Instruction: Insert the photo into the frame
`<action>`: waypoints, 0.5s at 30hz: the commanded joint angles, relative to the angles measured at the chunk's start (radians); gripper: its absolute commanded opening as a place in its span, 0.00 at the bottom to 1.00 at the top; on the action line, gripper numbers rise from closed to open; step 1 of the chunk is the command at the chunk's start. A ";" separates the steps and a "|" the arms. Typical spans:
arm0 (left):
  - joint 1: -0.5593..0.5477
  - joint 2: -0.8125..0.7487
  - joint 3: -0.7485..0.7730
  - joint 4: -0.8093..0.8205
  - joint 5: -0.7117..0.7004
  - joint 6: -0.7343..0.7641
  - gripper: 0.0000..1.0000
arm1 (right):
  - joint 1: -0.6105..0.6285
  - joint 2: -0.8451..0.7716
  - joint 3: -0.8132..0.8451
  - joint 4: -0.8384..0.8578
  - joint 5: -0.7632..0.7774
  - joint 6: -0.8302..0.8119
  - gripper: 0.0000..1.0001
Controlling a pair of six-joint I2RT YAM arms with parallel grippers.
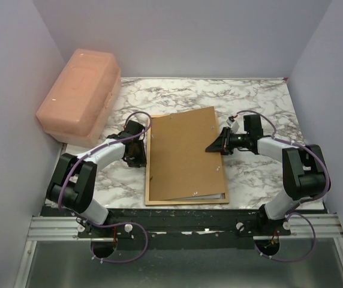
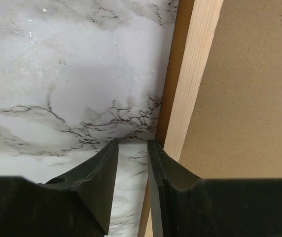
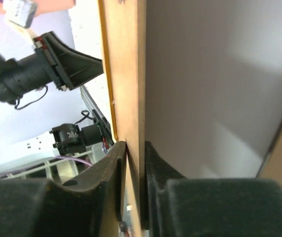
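The orange-brown frame (image 1: 186, 201) lies flat on the marble table, its left rail (image 2: 195, 74) in the left wrist view. A plain brown backing board (image 1: 183, 150) rests on it, skewed. My right gripper (image 1: 217, 146) is at the board's right edge, its fingers lying against both faces of the board (image 3: 123, 74), opening. My left gripper (image 1: 137, 157) sits low beside the frame's left rail, open (image 2: 132, 142), with only marble between its fingers. The photo is hidden; a pale strip (image 1: 210, 195) shows under the board's near right corner.
A pink plastic box (image 1: 78, 93) stands at the back left of the marble table (image 1: 249, 102). Grey walls close in the left, back and right sides. The left arm (image 3: 57, 64) shows beyond the board in the right wrist view.
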 commanded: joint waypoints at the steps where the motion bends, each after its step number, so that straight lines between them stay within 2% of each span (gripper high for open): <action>1: -0.003 -0.002 0.010 0.015 0.015 -0.007 0.33 | 0.023 0.047 0.010 -0.091 0.120 -0.078 0.31; 4: -0.002 -0.006 0.018 0.004 0.012 -0.010 0.34 | 0.028 0.049 0.032 -0.137 0.162 -0.112 0.46; 15: -0.002 -0.010 0.019 0.005 0.019 -0.014 0.34 | 0.080 0.067 0.097 -0.235 0.294 -0.167 0.73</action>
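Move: The frame being closed has its middle about 10 cm to the right hand's left, 1 cm back and 8 cm below; the backboard pinched by its right edge has its middle some 10 cm left, 1 cm back and 4 cm below. The frame's right rail runs under that edge, roughly 5 cm right, 1 cm back and 8 cm below. From the left hand the frame's middle is about 16 cm right and 1 cm ahead, its left rail only 2 cm right, both about level in height. Opening its fingers widely on the backboard's raised right edge, the right hand sinks about 4 cm towards the frame, quickly at first, while the wrist rolls some 15 degrees so the fingers point more steeply down. One finger ends clear above the board, the other still at its right edge. The left hand stays put beside the left rail, its fingers part open. ##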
